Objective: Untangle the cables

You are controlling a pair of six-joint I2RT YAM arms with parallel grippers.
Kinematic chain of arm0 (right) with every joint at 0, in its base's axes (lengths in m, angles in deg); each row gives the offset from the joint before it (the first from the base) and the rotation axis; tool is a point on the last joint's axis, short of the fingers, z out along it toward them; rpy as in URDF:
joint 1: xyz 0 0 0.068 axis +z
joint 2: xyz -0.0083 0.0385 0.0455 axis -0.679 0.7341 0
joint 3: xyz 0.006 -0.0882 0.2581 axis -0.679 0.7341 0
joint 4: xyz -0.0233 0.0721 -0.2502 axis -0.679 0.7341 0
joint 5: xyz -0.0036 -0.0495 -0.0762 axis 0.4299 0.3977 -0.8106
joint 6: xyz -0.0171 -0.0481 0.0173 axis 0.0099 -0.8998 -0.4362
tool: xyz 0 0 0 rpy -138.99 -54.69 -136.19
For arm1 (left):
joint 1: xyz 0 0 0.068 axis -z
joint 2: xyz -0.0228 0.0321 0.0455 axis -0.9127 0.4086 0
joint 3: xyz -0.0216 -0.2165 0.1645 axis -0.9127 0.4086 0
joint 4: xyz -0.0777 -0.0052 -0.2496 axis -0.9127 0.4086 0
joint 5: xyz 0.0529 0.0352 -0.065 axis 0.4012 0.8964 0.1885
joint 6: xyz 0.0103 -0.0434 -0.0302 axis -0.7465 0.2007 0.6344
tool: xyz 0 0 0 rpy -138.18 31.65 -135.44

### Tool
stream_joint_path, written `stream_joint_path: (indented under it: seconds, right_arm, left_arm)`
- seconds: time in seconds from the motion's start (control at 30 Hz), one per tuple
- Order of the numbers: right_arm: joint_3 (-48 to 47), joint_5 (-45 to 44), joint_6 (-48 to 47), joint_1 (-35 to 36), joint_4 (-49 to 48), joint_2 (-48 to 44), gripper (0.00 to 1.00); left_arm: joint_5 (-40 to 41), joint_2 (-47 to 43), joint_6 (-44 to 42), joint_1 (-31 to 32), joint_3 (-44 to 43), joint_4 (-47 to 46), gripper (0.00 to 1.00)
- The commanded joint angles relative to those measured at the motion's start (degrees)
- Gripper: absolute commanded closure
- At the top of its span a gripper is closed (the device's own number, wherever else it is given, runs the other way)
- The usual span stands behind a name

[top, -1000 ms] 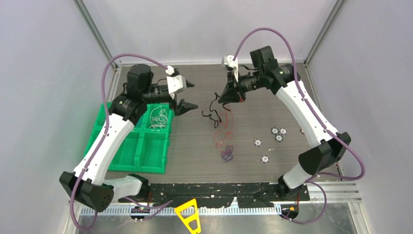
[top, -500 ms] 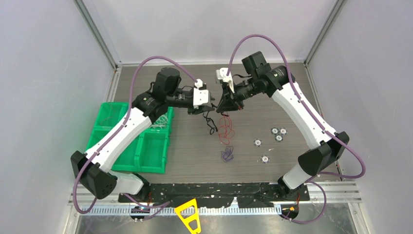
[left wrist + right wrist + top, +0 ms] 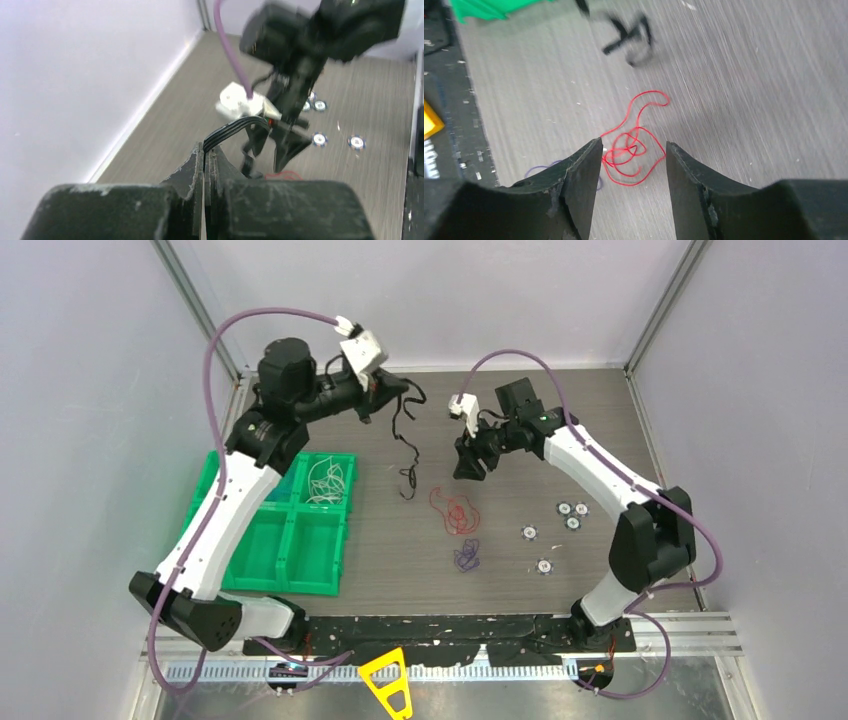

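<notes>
My left gripper (image 3: pixel 396 388) is raised at the back left, shut on the black cable (image 3: pixel 405 445), which hangs down to the table. In the left wrist view the black cable (image 3: pixel 235 129) comes out from between the closed tips of that gripper (image 3: pixel 206 148). The right gripper (image 3: pixel 468 466) is open and holds nothing. In its wrist view the right gripper (image 3: pixel 634 142) hovers above the loose red cable (image 3: pixel 626 149). On the table lie the red cable (image 3: pixel 452 512) and the blue-purple cable (image 3: pixel 466 557). A white cable (image 3: pixel 325 480) lies in the green bin (image 3: pixel 262 558).
Several small round white-and-black discs (image 3: pixel 572 512) lie right of the cables. The green bin of compartments stands at the left. Grey walls close the back and the sides. A black base rail (image 3: pixel 450 628) runs along the near edge.
The left gripper closed on the black cable and drew it up and back to the left. The right gripper opened and sank lower; the red cable now lies on the table.
</notes>
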Motion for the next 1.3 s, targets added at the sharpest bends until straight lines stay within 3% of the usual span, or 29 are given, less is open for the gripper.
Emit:
stream_joint_path:
  seconds: [0.0, 0.27, 0.4, 0.47, 0.63, 0.8, 1.03, 1.27]
  right_arm:
    - [3.27, -8.83, 4.04, 0.36, -8.65, 3.69, 0.42]
    - [6.20, -7.69, 10.50, 0.25, -10.36, 0.15, 0.20]
    - [5.07, -8.88, 10.55, 0.20, -7.93, -1.27, 0.13]
    - [4.65, -9.32, 10.40, 0.19, -6.69, -2.04, 0.00]
    - [5.03, -9.66, 10.75, 0.06, -5.52, -5.22, 0.05]
    - [5.93, -9.15, 11.60, -0.02, -4.82, -7.54, 0.05]
    - [6.07, -8.86, 11.33, -0.01, -3.15, -9.05, 0.05]
    - [5.64, -8.28, 11.41, -0.08, -1.16, -9.93, 0.05]
  left_arm:
    - [6.06, -3.48, 10.80, -1.50, -5.82, -3.77, 1.00]
    - [15.12, -6.60, 13.77, -10.26, -20.87, 7.85, 1.00]
    - [22.72, -11.04, 11.54, -14.08, -22.40, 13.03, 1.00]
    - [28.89, -13.80, 8.44, -14.96, -21.60, 16.05, 1.00]
    - [48.83, -16.68, 2.74, -17.15, -22.20, 25.49, 1.00]
    - [49.82, -20.81, 2.28, -28.87, -18.40, 28.38, 1.00]
    - [42.30, -24.05, -1.13, -43.00, -12.99, 28.67, 1.00]
    - [32.18, -24.94, -6.62, -57.24, -2.74, 20.71, 1.00]
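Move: The left hand, high up with the black cable in its shut fingers, has the green bin's middle about 34 cm to its left, 7 cm back and 38 cm below. The white cable in the bin lies 21 cm left and 4 cm ahead of that hand, at similar depth. From the right hand, the red cable is nearly underneath, some 3 cm back, 3 cm left and 19 cm down; at that level, the purple cable is 13 cm back with no sideways offset, and the nearest chip 8 cm back, 16 cm right. Still pinching the black cable, the left hand swings about 38 cm left and 11 cm back to above the green bin, climbing some 17 cm before sinking 10, and turns roughly 90 degrees counter-clockwise. The right hand dips 7 cm towards the red cable, rises again and eases slightly right, spreading its half-open fingers wide. ##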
